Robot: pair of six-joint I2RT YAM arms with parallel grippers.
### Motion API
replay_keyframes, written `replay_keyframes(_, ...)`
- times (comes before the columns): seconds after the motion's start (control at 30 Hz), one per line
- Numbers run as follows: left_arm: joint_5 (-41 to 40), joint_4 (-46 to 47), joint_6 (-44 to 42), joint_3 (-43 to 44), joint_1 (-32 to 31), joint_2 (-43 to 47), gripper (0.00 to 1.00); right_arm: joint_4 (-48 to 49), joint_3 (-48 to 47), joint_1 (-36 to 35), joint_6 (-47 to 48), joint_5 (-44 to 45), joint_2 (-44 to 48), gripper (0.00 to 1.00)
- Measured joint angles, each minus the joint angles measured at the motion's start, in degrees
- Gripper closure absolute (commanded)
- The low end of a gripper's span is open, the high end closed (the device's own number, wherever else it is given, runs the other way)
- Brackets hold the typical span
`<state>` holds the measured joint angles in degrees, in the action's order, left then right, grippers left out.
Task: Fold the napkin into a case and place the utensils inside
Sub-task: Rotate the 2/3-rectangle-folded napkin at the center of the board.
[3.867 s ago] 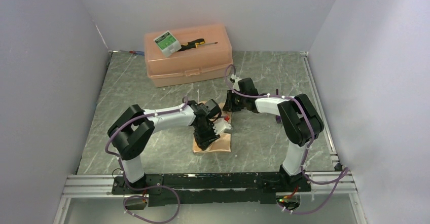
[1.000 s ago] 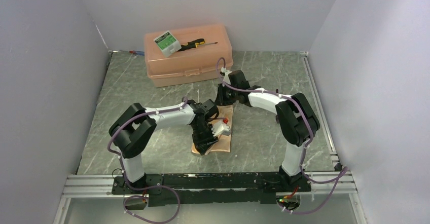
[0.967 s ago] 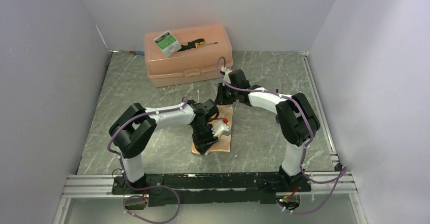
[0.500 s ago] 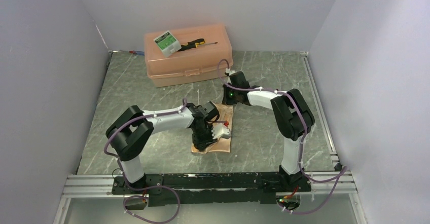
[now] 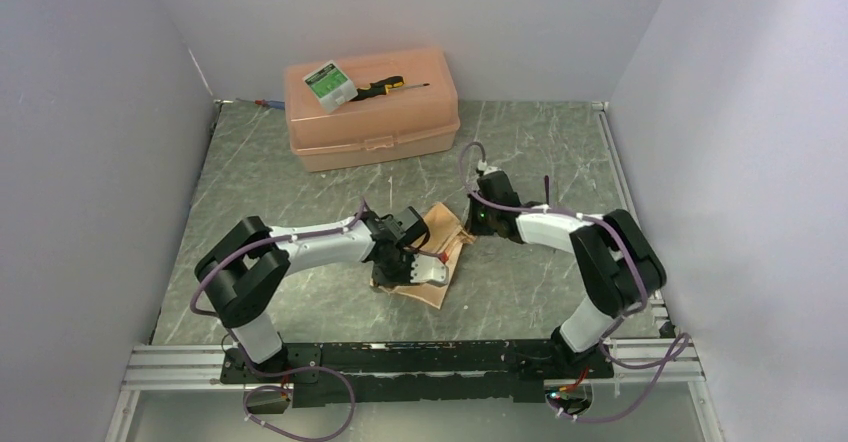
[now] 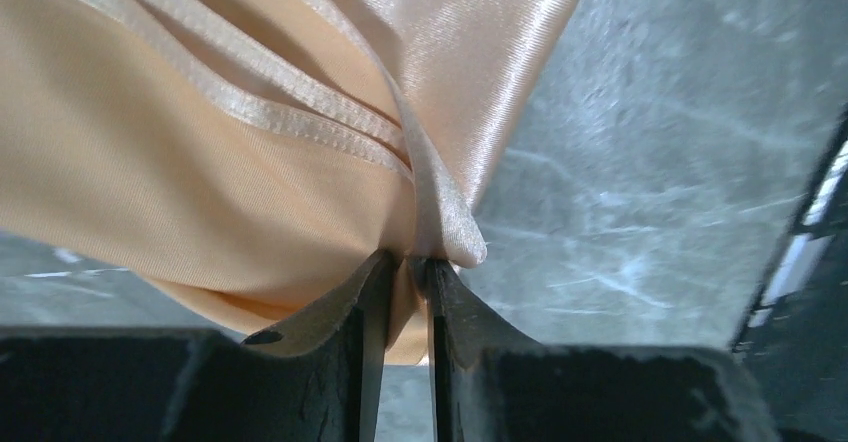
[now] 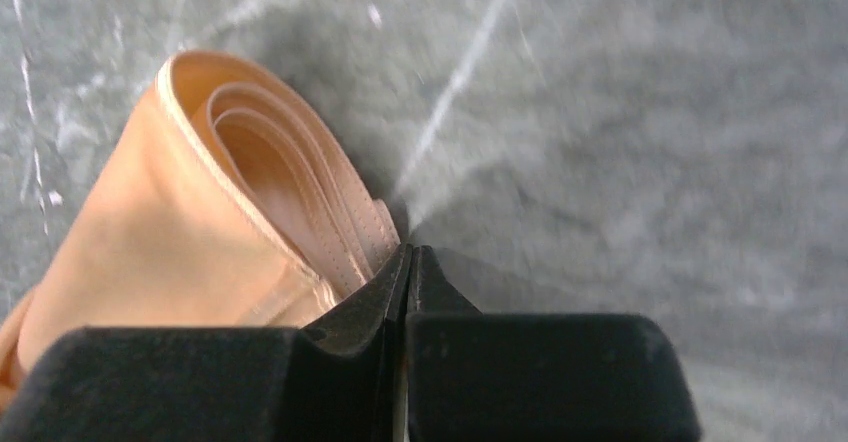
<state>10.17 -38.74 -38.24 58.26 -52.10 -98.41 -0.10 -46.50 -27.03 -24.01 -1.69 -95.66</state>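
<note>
The peach-orange napkin (image 5: 445,230) lies rumpled in several folded layers at the table's middle, between both arms. My left gripper (image 5: 388,278) is shut on its near folded edge; in the left wrist view the cloth (image 6: 250,162) is pinched between the fingertips (image 6: 375,282). My right gripper (image 5: 470,224) is shut at the napkin's far right end. In the right wrist view its jaws are pressed together with nothing visible between them, and the layered hems (image 7: 300,192) lie just left of the tips. The utensils are out of view.
A rigid peach plastic box (image 5: 400,127) stands at the back, with a black-and-yellow screwdriver (image 5: 385,86) and a small green-and-white box (image 5: 330,84) on its lid. Grey marbled tabletop (image 5: 540,162) surrounds the napkin, with walls on three sides.
The left gripper closed on the napkin's near edge and sank lower. The right gripper shut and drew back to the right. The flat strip became rumpled and skewed.
</note>
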Motion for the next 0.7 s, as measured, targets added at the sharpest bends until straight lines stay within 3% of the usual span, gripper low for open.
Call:
replay_keyframes(0.3,-16.11,8.37,-21.84,-6.21,0.07,4.15,0.75,-7.06,8.72,-0.46,-5.01,5.33,12.7,0.75)
replay_keyframes(0.5,-18.01,10.4,-35.89,-9.9,1.55,6.47,0.75,-10.64,2.97,-0.46,-1.84,9.29,14.8,0.73)
replay_keyframes(0.7,-19.1,10.84,-44.78,-10.16,4.2,6.19,0.74,-7.1,-1.38,-1.55,-0.59,5.64,14.14,0.74)
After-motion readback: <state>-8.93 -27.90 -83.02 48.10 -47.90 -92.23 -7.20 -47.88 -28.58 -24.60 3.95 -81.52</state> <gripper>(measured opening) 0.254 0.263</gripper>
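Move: The left fingers already hold the folded napkin's left corner close to the board; its middle lies about 5 cm ahead and 8 cm to the right of them, its near corner some 6 cm back and 10 cm right. From the right fingers, nearly shut at its right corner, the middle is roughly 6 cm back and 9 cm left. The fork lies around 15 cm to the right and 4 cm ahead of the right hand, the toolbox about 24 cm ahead and 18 cm left. Forward about 8 cm and left 5, low over the board, the left hand carries its pinched corner, turning clockwise some 35 degrees with unchanged grip. The right hand first draws its corner about 5 cm back and 4 cm right, then opens slightly, lets go and rises some 8 cm, coming forward again to hover empty by the napkin's right edge. ##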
